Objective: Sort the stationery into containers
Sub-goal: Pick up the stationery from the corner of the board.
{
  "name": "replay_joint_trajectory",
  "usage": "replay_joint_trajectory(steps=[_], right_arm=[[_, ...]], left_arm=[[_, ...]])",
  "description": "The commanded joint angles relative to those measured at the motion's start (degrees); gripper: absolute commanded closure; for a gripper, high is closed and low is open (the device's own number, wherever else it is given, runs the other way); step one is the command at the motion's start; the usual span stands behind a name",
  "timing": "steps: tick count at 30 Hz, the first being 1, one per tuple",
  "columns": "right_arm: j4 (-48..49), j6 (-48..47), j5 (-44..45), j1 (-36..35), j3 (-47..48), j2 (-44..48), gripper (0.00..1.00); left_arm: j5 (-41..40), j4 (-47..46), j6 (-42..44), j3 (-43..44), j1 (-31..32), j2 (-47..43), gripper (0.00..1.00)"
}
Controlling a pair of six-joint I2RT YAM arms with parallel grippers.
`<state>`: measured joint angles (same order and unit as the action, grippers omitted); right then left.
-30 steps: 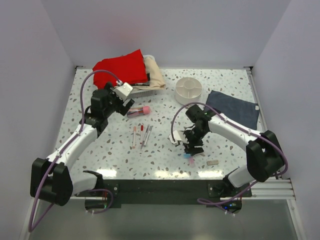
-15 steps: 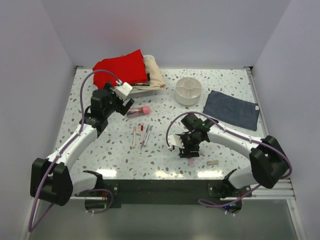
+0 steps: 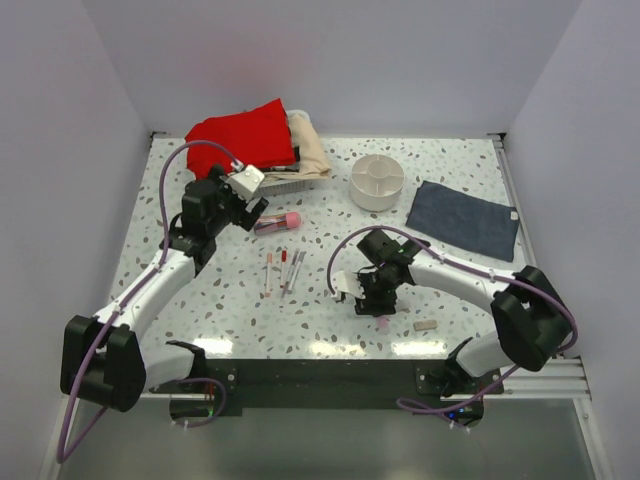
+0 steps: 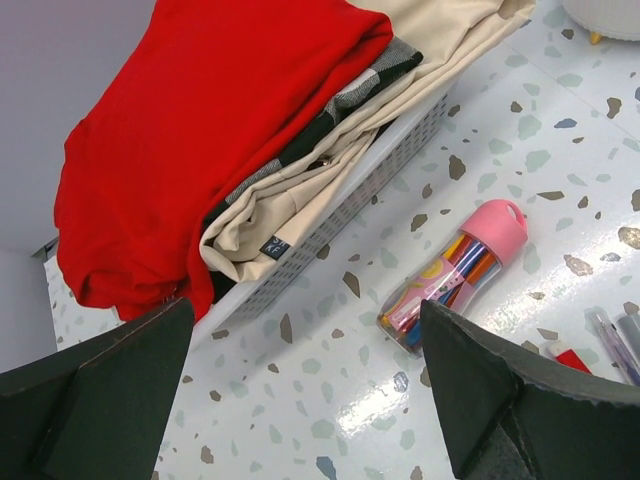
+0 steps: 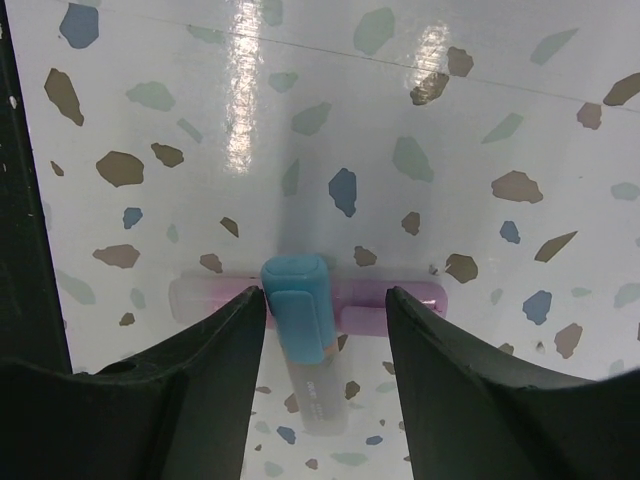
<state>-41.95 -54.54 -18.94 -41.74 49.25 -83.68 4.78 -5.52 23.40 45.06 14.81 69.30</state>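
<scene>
In the right wrist view my right gripper [image 5: 326,295] is open and straddles a blue-capped marker [image 5: 300,320]. The left finger is right against the cap and the right finger stands apart from it. That marker lies across a pink marker [image 5: 405,297] on the table. From above, the right gripper [image 3: 377,303] is low over the pink marker [image 3: 382,322], with a beige eraser [image 3: 426,324] to its right. The thin pens [image 3: 285,268] lie mid-table. My left gripper [image 3: 258,207] hangs wide open beside the pink-capped tube [image 4: 455,270]. The white organiser [image 3: 377,181] stands at the back.
A white mesh basket [image 3: 292,181] holding a red cloth [image 3: 243,132] and a beige cloth [image 3: 312,148] sits at the back left. A dark blue-grey cloth [image 3: 463,217] lies at the right, near the organiser.
My right gripper has shifted a little left and down over the markers, and its jaws have narrowed around the blue one. The left arm has not moved.
</scene>
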Motion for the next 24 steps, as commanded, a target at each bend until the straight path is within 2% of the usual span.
replay_joint_trajectory(steps=[1,4,5,7,8,10,11,14,16,19,20,24], right_arm=[[0.99,1.28,0.22,-0.45,0.67,-1.22,0.46],[1.17,1.81,0.13,-0.54,0.93,-1.84,0.53],[1.26,2.07,0.13,-0.54,1.1,-2.1,0.62],[0.91,2.07,0.22,-0.54,1.37,-2.36,0.69],[0.74,2.07,0.31,-0.54,1.81,-2.45,0.79],[-0.23,2.16,-0.13,-0.54,2.42,-2.45,0.87],[-0.58,2.51,0.13,-0.54,3.56,-2.45,0.94],[-4.17,1.56,1.36,0.95,7.15,-3.5,1.0],[-8.73,0.41,0.4,4.1,10.23,-4.21,1.0],[-16.1,-0.65,-3.2,9.37,20.32,-6.05,1.0],[-17.79,-1.17,-4.69,10.78,26.79,-6.84,1.0],[-16.33,5.13,-9.09,17.73,40.55,-10.09,1.0]], left_arm=[[0.06,-2.92,-1.07,-1.2,0.22,-1.01,0.0],[0.15,-2.92,-0.99,-1.38,0.22,-0.92,0.0],[0.06,-2.92,-0.9,-1.38,0.22,-0.92,0.0],[0.15,-2.92,-0.9,-1.29,0.22,-0.83,0.0],[0.23,-2.92,-0.98,-1.29,0.22,-0.66,0.0],[0.5,-3.01,-0.9,-1.11,0.22,-0.48,0.0],[0.58,-2.92,-0.98,-1.03,0.22,-0.13,0.0],[0.85,-2.04,-0.64,0.11,0.22,0.49,0.0],[1.29,-1.6,-0.02,0.64,0.22,0.92,0.0],[2.16,-1.51,0.95,0.91,0.22,2.07,0.0],[2.69,-1.6,0.95,0.91,0.22,2.68,0.0],[6.46,-3.09,-1.07,2.31,0.31,4.35,0.0]])
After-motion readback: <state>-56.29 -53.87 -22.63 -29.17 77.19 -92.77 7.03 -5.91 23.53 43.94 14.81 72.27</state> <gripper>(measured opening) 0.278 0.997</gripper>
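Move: The blue-capped stationery stick lies right at the right fingertips, its cap between them; its middle is about 3 cm to the hand's right and 1 cm below. The pink marker it lies across is about 1 cm right and 2 cm lower, the beige eraser some 12 cm right and 3 cm back. The round white pot stands roughly 30 cm straight ahead. From the left hand the stick is some 20 cm back, 33 cm right and 17 cm below. The right fingers shut on the blue cap, pinching it after the hand sinks barely 1 cm, then keep their hold while the hand first eases up and then speeds forward and up towards the white pot, about 10 cm out and 9 cm higher, swinging some 10 degrees clockwise. The open left hand sinks about 3 cm near the red cloth, touching nothing. ##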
